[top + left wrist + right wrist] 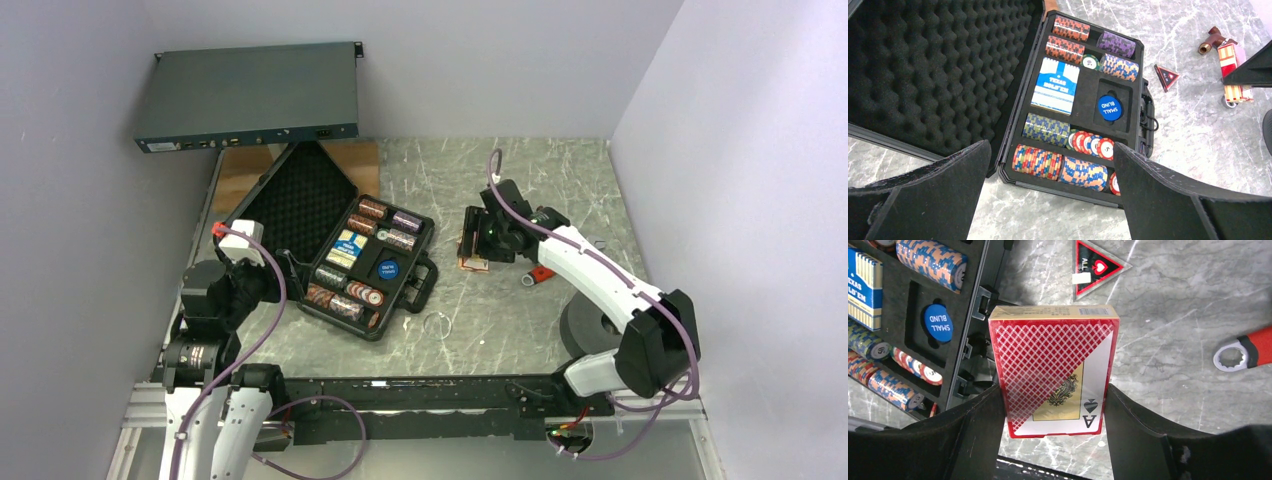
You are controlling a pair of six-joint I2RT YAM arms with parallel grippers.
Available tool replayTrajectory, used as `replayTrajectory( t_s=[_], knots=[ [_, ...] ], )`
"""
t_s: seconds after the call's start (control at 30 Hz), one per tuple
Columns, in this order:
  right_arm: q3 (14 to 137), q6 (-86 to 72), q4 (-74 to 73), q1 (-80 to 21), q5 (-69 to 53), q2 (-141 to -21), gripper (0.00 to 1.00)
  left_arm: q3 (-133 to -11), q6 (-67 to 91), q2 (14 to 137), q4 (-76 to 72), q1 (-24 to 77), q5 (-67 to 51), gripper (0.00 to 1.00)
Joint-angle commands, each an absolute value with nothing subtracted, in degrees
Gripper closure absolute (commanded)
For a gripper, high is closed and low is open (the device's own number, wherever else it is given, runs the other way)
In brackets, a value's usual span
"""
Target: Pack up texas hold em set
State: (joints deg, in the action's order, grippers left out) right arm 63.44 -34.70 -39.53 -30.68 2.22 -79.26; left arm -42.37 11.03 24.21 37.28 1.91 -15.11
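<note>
The black case (pixel 421 226) lies open on the table, its foam-lined lid (pixel 300 195) folded back to the left. In its tray are rolls of striped chips (pixel 1083 172), a blue card box (pixel 1055 85) and a blue "small blind" disc (pixel 1109 107). My left gripper (pixel 1052 145) hangs open over the case's near edge, holding nothing. To the right of the case, my right gripper (pixel 1053 387) is shut on the red card box (pixel 1053 355), its fingers pressed against both long sides. The box is held clear of the table.
A red-and-black triangular "all in" marker (pixel 1093 267) lies just beyond the red box. A red-handled wrench (pixel 1248 350) is to its right. A flat dark-grey rack unit (pixel 250 95) leans at the back left. A small wire ring (pixel 436 324) lies in front of the case.
</note>
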Motion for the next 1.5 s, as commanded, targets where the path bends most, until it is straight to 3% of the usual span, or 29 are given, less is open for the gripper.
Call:
replayTrajectory(
  t_s=[0.0,0.43,1.1,1.47],
  knots=[
    [67.7,-37.2,-37.5,-30.6,0.9,-80.9,1.00,-42.6,10.5,24.2,35.8,1.6,-15.3,0.01],
    [89.2,-51.9,-58.5,-37.9,12.0,-95.2,1.00,-42.5,10.4,24.0,35.5,1.6,-16.0,0.01],
    [100.1,-69.0,-59.0,-45.4,8.6,-105.6,1.00,-42.5,10.6,23.0,35.6,1.6,-15.3,0.01],
    [104.1,-70.7,-55.0,-49.0,7.3,-112.5,1.00,-42.4,10.7,22.7,35.8,1.6,-14.8,0.01]
  ],
)
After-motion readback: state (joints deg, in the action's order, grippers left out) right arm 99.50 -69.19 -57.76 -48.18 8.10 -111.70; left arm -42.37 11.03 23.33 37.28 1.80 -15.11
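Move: The right hand already holds the red card pack in the air. The recess with the small blind button lies some 18 cm to its left, 3 cm ahead and 11 cm below. The case handle is about 11 cm left and level, the striped chip roll 16 cm left and 11 cm ahead, and the all-in triangle straight ahead by 8 cm. From the left hand the recess is roughly 15 cm right, 11 cm ahead and 21 cm lower. Leftward from the bare table to the case's handle side, the right hand carries the pinched red card pack about 15 cm towards the small blind recess, rising some 2 cm on the way and sinking nearly 4 cm at the end. The wrist turns about 15 degrees clockwise and tips the fingers a similar amount nearer to straight down; their grip stays as it was. ##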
